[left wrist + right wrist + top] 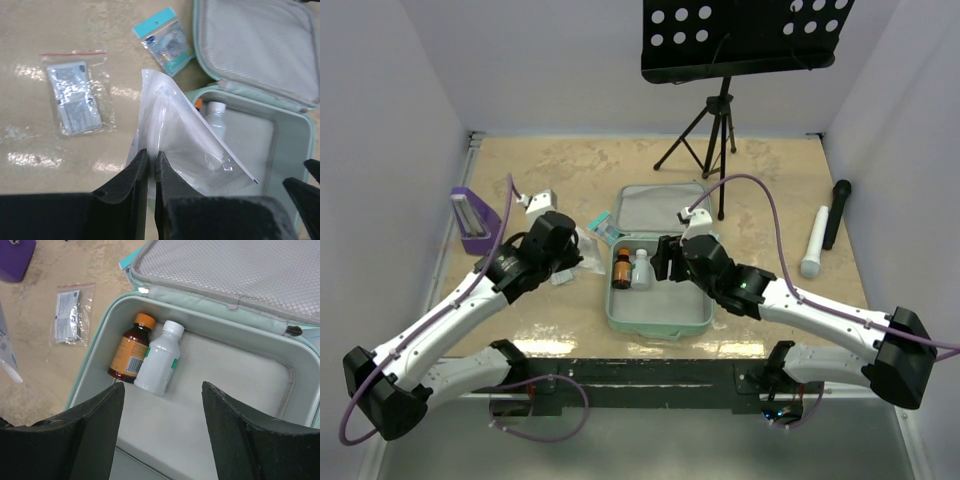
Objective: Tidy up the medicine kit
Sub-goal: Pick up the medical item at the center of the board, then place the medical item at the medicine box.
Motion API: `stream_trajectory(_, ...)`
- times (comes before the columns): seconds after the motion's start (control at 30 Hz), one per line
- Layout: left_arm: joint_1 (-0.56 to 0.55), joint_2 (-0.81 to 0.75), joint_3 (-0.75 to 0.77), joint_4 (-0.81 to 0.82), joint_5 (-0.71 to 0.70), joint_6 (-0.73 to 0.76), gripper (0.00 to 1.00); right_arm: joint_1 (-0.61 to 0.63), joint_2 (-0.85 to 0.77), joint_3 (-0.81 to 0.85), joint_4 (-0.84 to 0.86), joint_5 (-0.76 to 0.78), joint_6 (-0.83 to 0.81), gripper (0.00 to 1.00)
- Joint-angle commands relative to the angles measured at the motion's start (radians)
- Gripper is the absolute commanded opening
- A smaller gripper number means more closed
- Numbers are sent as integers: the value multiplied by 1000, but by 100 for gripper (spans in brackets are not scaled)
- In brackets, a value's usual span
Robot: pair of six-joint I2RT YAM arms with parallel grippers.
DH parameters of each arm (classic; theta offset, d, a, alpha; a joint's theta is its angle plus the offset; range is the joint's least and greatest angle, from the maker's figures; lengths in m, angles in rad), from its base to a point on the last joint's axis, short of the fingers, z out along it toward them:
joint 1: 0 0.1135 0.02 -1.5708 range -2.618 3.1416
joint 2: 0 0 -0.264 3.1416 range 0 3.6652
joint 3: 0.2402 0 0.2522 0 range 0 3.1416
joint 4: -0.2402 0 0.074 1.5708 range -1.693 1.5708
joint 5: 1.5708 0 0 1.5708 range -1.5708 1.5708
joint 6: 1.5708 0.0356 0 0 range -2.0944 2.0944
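Note:
The medicine kit (658, 322), a mint-green case, lies open in the middle of the table with its mesh-lined lid (660, 207) folded back. A brown bottle (129, 354) with an orange cap and a white bottle (158, 360) lie side by side in its back left corner. My left gripper (151, 156) is shut on the edge of a clear plastic pouch (190, 150), held up just left of the kit (306, 150). My right gripper (162, 387) hovers open over the kit's bare floor (225, 390), empty.
A small zip bag with a red strip (75, 95) and a blue-carded packet (165, 40) lie on the table left of the kit. A purple stand (472, 218) is at the far left. A white microphone (815, 242), a black microphone (837, 212) and a music-stand tripod (715, 130) stand at the right and back.

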Motion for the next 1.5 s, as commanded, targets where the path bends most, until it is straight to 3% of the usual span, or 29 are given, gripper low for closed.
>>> stream_trajectory(0.0,-10,68,69,107,104,53,13,-1,-57,57,-9,37,7,67)
stream_trajectory(0.37,-222,416,316,202,82,42,16,-1,-144,49,-71,130,66,69)
stream_trajectory(0.87,-266,682,350,320,164,-67,17,-1,-315,-2,-115,169,140,69)
stream_trajectory(1.17,-278,849,465,321,222,-59,21,-1,-341,-9,-138,173,143,69)
stream_trajectory(1.47,-278,914,529,295,245,-53,47,-1,-361,-17,-137,167,142,69)
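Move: Ahead and to the right of the left hand, which already holds the clear bag aloft, lies its goal: the bare right-hand part of the case floor, about 24 cm right, 3 cm ahead and 16 cm below. On the way, some 13 cm below, stand the brown bottle, 10 cm right and 3 cm ahead, and the white bottle, 14 cm right and 3 cm ahead. That bare floor is roughly 5 cm right, 2 cm ahead and 15 cm below the empty right hand. Carrying the clear bag, the left hand sweeps level about 15 cm to the right over the two bottles, then slants down another 10 cm rightwards and 10 cm lower into the space above the bare floor, fingers tipping down, and opens partway to let go of the bag. Meanwhile the right hand backs off some 7 cm up and 6 cm right, rolling slightly. ##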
